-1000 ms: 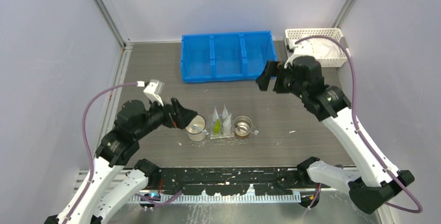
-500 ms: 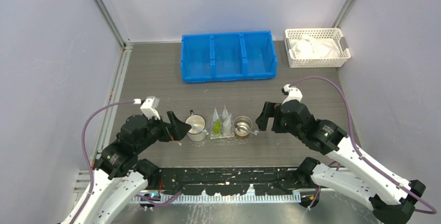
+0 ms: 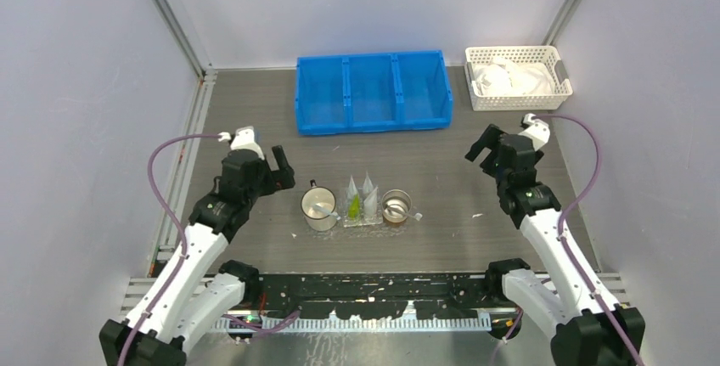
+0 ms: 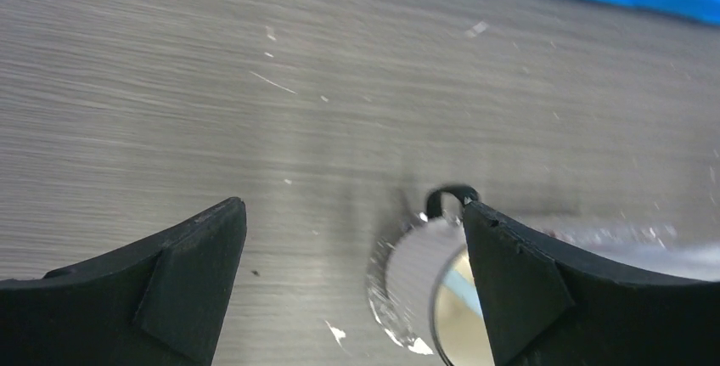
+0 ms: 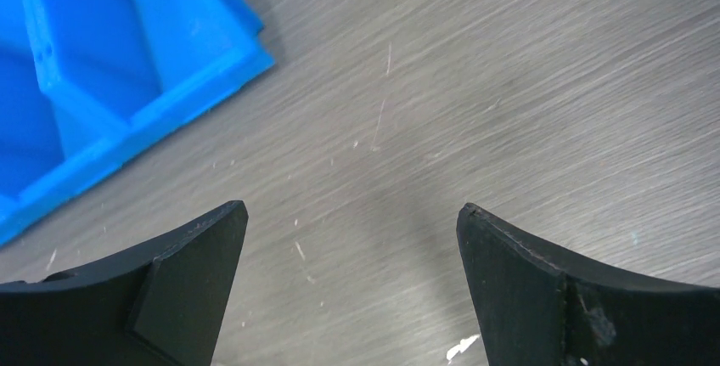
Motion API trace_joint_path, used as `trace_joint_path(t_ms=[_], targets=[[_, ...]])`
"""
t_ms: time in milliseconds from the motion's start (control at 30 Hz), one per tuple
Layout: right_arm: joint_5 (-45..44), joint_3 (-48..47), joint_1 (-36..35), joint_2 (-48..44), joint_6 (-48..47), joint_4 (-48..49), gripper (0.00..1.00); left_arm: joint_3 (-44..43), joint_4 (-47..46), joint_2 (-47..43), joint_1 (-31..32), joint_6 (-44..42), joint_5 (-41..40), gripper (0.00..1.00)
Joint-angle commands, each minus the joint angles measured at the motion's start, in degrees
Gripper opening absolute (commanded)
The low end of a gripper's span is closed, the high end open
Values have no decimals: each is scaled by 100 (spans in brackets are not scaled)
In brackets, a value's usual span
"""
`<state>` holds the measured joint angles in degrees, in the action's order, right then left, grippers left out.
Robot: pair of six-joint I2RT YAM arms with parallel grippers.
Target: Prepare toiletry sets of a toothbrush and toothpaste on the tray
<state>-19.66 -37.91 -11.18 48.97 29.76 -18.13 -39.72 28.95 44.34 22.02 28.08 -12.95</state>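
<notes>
The small clear tray (image 3: 363,222) sits at the table's centre, between two cups. Clear wrapped toiletry sets stand upright in it, pointed tips up: one with green contents (image 3: 354,205) and paler ones (image 3: 368,188) beside it. My left gripper (image 3: 281,169) hangs open to the left of the pale mug (image 3: 319,210), apart from it. In the left wrist view my left gripper (image 4: 352,206) has nothing between its fingers, and the mug (image 4: 416,273) shows partly behind the right finger. My right gripper (image 3: 485,147) is open over bare table right of the tray; the right wrist view confirms my right gripper (image 5: 352,209) is empty.
A metal cup (image 3: 396,206) with something in it stands right of the tray. A blue three-compartment bin (image 3: 372,90) is at the back centre, its corner (image 5: 102,86) in the right wrist view. A white lattice basket (image 3: 516,77) with white packets is at the back right.
The left gripper drew back from the mug, down and to the left. The right arm came from the basket down toward the metal cup, then swung out to the right.
</notes>
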Motion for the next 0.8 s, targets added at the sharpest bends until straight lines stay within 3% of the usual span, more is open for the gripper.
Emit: trace_joint_path(t_ms=[0, 233, 433, 767], targets=[[395, 26, 594, -39, -368, 1003, 100, 32, -835, -19, -789, -489, 187, 100], [101, 312, 653, -249, -592, 1265, 100, -52, -878, -227, -918, -557, -715, 100], [-66, 546, 670, -284, -938, 2069, 100, 306, -1532, -523, -915, -1320, -1508, 100], [42, 730, 659, -476, -1098, 2345, 100, 404, -1580, -1068, -915, -1427, -1463, 100]])
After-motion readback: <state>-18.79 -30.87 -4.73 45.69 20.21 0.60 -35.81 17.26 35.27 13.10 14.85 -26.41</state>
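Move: The toothpaste stand is about 24 cm to the right of my left hand, some 4 cm back and 12 cm lower. The mug is nearest that hand, about 12 cm to its right and 4 cm back. The steel cup stands past the stand, about 33 cm to its right and 3 cm back. From my right hand the stand lies some 35 cm to the left, 11 cm back and 12 cm lower. I draw both empty, wide-open hands off from the finished sets. My left hand swings about 9 cm to the left, away from the mug, then also climbs some 5 cm while its fingers tip up and turn counter-clockwise, about 15 degrees each. My right hand drifts some 4 cm to the right, rising a little and edging forward as its fingers tip up. ##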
